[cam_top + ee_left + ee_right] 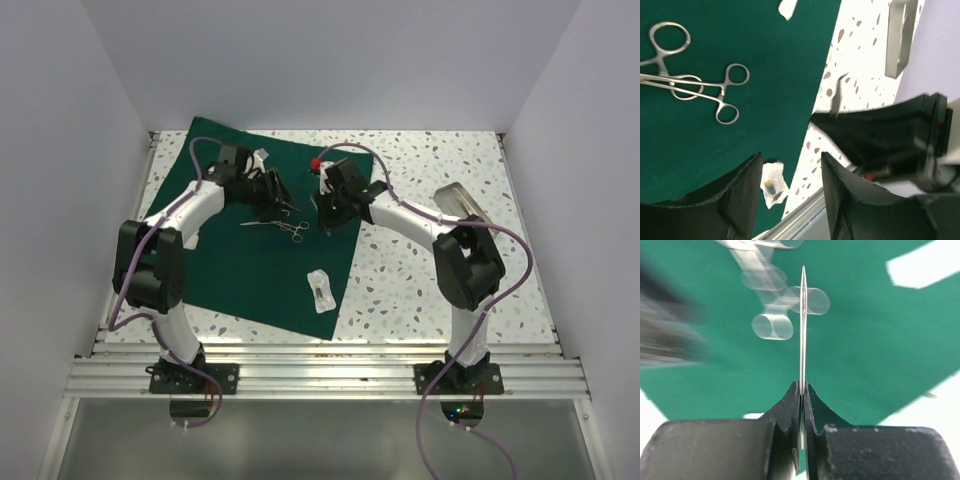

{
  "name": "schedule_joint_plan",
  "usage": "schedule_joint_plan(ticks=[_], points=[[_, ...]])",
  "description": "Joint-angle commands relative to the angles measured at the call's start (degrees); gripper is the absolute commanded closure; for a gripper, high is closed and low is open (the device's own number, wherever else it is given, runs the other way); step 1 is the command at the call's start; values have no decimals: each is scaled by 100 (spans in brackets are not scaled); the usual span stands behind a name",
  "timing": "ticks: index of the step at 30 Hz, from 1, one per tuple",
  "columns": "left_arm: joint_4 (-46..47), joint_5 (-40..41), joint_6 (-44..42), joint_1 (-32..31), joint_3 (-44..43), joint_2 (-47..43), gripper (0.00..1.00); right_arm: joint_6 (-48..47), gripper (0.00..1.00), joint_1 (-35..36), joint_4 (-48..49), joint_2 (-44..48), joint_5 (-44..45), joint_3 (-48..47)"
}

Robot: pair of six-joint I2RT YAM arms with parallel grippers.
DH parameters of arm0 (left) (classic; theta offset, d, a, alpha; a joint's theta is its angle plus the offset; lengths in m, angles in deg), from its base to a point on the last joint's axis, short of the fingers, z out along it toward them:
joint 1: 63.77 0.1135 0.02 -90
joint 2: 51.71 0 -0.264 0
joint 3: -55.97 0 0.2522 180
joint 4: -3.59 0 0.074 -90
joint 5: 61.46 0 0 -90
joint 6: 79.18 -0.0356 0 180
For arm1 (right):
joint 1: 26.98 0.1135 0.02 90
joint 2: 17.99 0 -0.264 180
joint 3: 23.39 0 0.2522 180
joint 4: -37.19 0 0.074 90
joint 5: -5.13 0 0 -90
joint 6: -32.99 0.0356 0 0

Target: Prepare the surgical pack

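The surgical pack, a dark green drape [250,270], lies spread over the left half of the table. Steel ring-handled forceps [285,227] [695,87] rest on it. My left gripper [272,195] [790,162] hovers over the drape, open, with nothing between its fingers. My right gripper [328,212] [803,387] is shut on a thin pointed steel instrument [803,325], seen edge-on and sticking out over the cloth. That instrument [837,97] also shows in the left wrist view, above the drape's right edge.
A small clear packet [320,290] [772,184] lies near the drape's front right corner. A white pad [262,157] [925,265] sits at the back of the cloth. A shallow metal tray [460,200] [900,35] stands on the speckled table at the right. White walls enclose the table.
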Motion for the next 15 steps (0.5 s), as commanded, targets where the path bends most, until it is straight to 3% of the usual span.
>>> schedule_joint_plan(ticks=[1,7,11,15], points=[[-304,467,-433,86,-445,-35,46,-1043,100,-431,-462,460,1760,161],[-1113,1434,-698,86,-903,343,47,-2755,100,-1679,-322,566,3551,417],[-1280,1732,-663,86,-701,440,49,-3594,100,-2600,-102,409,3837,628],[-1527,2068,-724,104,-823,572,50,-4146,100,-3042,-6,250,3916,663]])
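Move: The right hand, holding a slim metal instrument, has the metal tray about 39 cm to its right and 7 cm ahead, some 9 cm lower; the white strip lies on the cloth about 12 cm ahead and 1 cm left of that hand. For the empty left hand, the crossed clamps are about 2 cm ahead, 2 cm left and 12 cm below, and the clear packet is some 20 cm back and 11 cm right. The right hand sweeps fast to the right, some 36 cm and about 8 cm forward, carrying the pinched instrument away from the left hand to the tray at nearly level height, while the wrist swings about 50 degrees so the fingers point steeply down. The left hand, already half open and empty, shifts about 4.5 cm left and then sinks 4 cm towards the crossed clamps, rolling its left side up so its fingers point more steeply down, without closing. ##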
